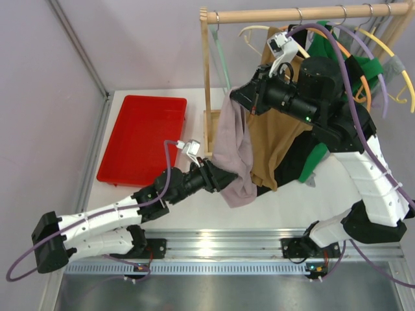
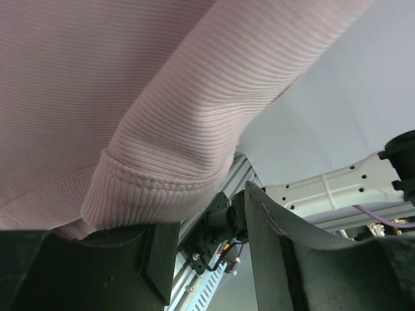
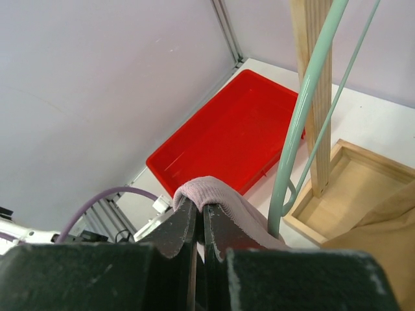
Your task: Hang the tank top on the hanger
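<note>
The pale mauve tank top (image 1: 235, 152) hangs in a bunch in front of the rack's left post. Its upper edge is pinched in my right gripper (image 1: 240, 97), and in the right wrist view the jaws (image 3: 201, 210) are shut on a fold of the ribbed fabric (image 3: 214, 191). The mint-green hanger (image 3: 303, 110) runs down just right of that fold and hangs from the rail (image 1: 224, 61). My left gripper (image 1: 225, 179) is at the top's lower part. It is open (image 2: 207, 233), and the ribbed hem (image 2: 162, 181) rests on the tip of its left finger (image 2: 152, 259) with nothing between the jaws.
A red tray (image 1: 142, 136) lies at the left of the table. The wooden rack (image 1: 298, 13) carries a brown tank top (image 1: 275, 142), a green garment (image 1: 318, 159), a cream hanger (image 1: 256, 29) and coloured hangers (image 1: 382, 52). Its wooden base (image 3: 350, 188) sits below the hanger.
</note>
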Robot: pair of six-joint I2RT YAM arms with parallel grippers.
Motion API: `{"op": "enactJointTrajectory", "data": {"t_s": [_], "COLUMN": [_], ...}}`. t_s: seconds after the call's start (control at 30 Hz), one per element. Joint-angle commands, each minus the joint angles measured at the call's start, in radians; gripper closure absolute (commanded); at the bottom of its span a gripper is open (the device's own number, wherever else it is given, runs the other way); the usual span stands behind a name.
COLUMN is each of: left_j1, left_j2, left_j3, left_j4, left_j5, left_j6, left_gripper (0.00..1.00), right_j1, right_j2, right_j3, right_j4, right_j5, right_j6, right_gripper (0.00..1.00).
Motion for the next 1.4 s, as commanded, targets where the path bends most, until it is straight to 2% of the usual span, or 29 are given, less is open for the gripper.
{"op": "enactJointTrajectory", "data": {"t_s": [0.0,0.2,0.4,0.5,0.63,0.67,0.83,0.93,1.07,1.2,1.37], "left_j1": [-0.022,-0.074,-0.074,-0.076,-0.074,-0.074,-0.074,-0.074,-0.074,-0.074,-0.076], "left_j2": [0.023,-0.004,-0.01,-0.018,-0.084,-0.102,-0.214,-0.242,-0.233,-0.153,-0.058], "left_j3": [0.005,-0.008,0.009,0.025,0.078,0.115,0.302,0.48,0.635,0.79,0.972], "left_j4": [0.121,0.157,0.17,0.153,0.047,0.02,-0.263,-0.42,-0.496,-0.537,-0.579], "left_j5": [-0.069,-0.205,-0.235,-0.241,-0.236,-0.232,-0.23,-0.274,-0.313,-0.36,-0.357], "left_j6": [-0.016,0.039,0.075,0.095,0.127,0.151,0.245,0.294,0.375,0.501,0.596], "left_gripper": [0.52,0.53,0.58,0.74,0.95,1.0,1.0,1.0,1.0,1.0,1.0], "right_j1": [-0.011,-0.011,-0.011,-0.011,-0.011,-0.011,-0.034,-0.075,-0.14,-0.203,-0.296], "right_j2": [-0.028,-0.05,-0.09,-0.105,-0.123,-0.136,-0.168,-0.191,-0.186,-0.15,-0.078], "right_j3": [0.039,0.007,-0.056,-0.076,-0.074,-0.076,-0.094,-0.116,-0.094,-0.045,0.109], "right_j4": [0.022,0.027,0.041,0.041,0.012,-0.005,-0.068,-0.103,-0.128,-0.128,-0.151], "right_j5": [0.001,-0.003,-0.002,0.003,0.017,0.021,0.046,0.034,-0.037,-0.152,-0.252], "right_j6": [0.009,0.016,0.024,0.025,0.016,0.009,-0.013,-0.014,-0.013,-0.01,-0.004], "right_gripper": [1.0,1.0,1.0,1.0,1.0,1.0,1.0,1.0,1.0,1.0,1.0]}}
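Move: The free upper edge of the tank top hangs right at my open left fingers, roughly 1 cm ahead, straight in line sideways and 2 cm above. The red tray lies on the table some 24 cm ahead and 32 cm left of that hand, about 25 cm lower. My right hand already holds the tank top; from it the mint hanger is about 7 cm ahead, 3 cm left and near level, the brown top 4 cm ahead, 12 cm right and 8 cm lower. I ease my left fingers barely forward and up into the hanging cloth and close them to pinch its free shoulder edge. Then I swing that hand swiftly up some 30 cm and about 15 cm left, tilting the fingers upward and turning counter-clockwise. My right hand keeps its pinch and draws about 7 cm right, away from the mint hanger. ##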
